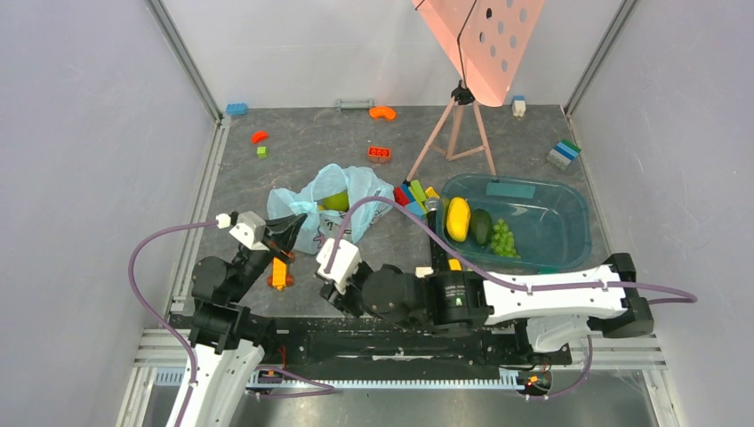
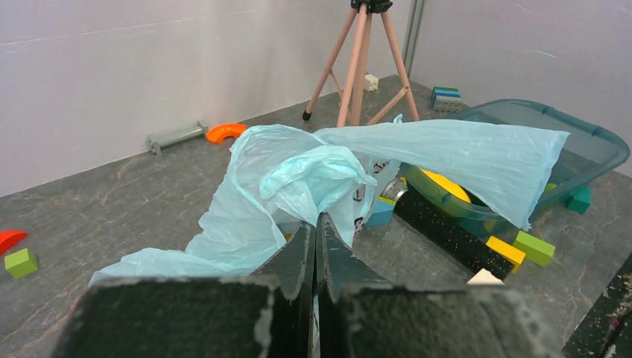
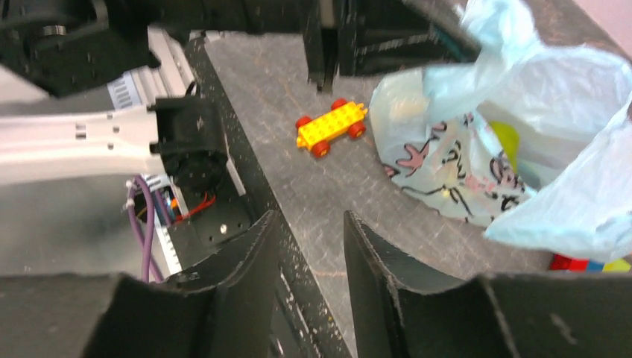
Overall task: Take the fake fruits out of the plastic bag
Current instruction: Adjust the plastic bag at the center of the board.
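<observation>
The light blue plastic bag (image 1: 360, 189) lies crumpled at the table's middle, its mouth held up. Inside it shows one yellow-green fruit (image 1: 335, 201), also seen in the right wrist view (image 3: 507, 138). My left gripper (image 1: 298, 219) is shut on the bag's near edge (image 2: 298, 179), with thin film pinched between the fingers (image 2: 302, 250). My right gripper (image 3: 309, 216) stands open and empty over the table's near edge, just in front of the bag (image 3: 462, 164). A yellow lemon (image 1: 457, 219), a dark green fruit (image 1: 481, 226) and green grapes (image 1: 502, 238) lie in the teal tub (image 1: 569, 200).
A yellow toy car (image 3: 332, 125) sits near the left arm, in front of the bag. Coloured bricks (image 1: 413, 194) lie between bag and tub. A pink tripod (image 1: 453, 133) stands behind. Small bricks (image 1: 380, 153) are scattered along the back.
</observation>
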Tool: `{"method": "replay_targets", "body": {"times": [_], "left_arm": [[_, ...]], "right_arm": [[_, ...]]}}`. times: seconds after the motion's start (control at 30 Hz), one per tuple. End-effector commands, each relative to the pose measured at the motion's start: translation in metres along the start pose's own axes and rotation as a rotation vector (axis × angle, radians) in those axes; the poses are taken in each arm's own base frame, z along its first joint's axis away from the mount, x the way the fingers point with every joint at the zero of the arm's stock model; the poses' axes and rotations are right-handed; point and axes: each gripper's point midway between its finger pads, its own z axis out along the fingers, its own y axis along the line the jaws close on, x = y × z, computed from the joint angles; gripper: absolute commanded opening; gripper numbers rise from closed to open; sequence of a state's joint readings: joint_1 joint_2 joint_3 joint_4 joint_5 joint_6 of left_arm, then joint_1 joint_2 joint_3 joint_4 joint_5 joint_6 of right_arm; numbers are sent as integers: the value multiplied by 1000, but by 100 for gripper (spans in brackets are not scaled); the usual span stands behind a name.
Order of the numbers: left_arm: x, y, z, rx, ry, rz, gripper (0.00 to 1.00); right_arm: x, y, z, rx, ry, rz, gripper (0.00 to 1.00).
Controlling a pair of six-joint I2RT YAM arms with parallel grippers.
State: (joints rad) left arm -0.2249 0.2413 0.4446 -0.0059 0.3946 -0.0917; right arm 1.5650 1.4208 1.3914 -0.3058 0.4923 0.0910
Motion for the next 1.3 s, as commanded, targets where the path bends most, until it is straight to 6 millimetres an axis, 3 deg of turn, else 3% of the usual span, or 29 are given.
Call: {"method": "replay_targets", "body": {"times": [0.0,0.13,0.23,0.43,0.57,0.73,1.07,1.27], "left_arm": [[-13,-1,0,-2,-30,-2,2],[-14,-3,-2,2,-28,4,2],[-16,-3,-4,2,-36,8,2],[-20,-7,-8,10,-45,7,2],[-24,-10,-11,24,-56,8,2],[-27,-24,-15,96,-72,46,2],[-33,-45,-26,206,-120,123,2],[-36,-47,-28,212,-132,135,2]], "right_arm": [[19,-6,-13,42,-14,13,37],[50,-12,-3,91,14,-25,31],[62,-22,13,156,40,-79,26],[73,-67,47,298,52,-51,17],[68,-105,64,367,48,-34,17],[44,-133,77,365,17,-30,19],[24,-152,104,311,23,21,21],[35,-165,126,327,70,55,20]]}}
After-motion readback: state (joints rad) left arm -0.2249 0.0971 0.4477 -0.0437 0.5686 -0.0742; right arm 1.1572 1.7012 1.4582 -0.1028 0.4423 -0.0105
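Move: The open plastic bag is about 26 cm ahead of the right hand, 4 cm to its left and 20 cm lower; the bag corner already pinched by the left fingers is 16 cm ahead, 5 cm left, near hand height. On the board, the toy car sits 14 cm ahead and 16 cm left of the right hand, the white block 11 cm ahead and 19 cm right. From the left hand, the bag's middle is some 11 cm ahead, 1 cm right and 18 cm lower. Dropping first about 10 cm on the near side of the bag, the right hand then sweeps forward to its mouth, ending some 19 cm farther out after rising about half of the drop; it swings clockwise roughly 20 degrees while its fingers narrow without shutting. The left hand keeps its pinch on the bag corner and draws it back about 4 cm, slightly right and up. ##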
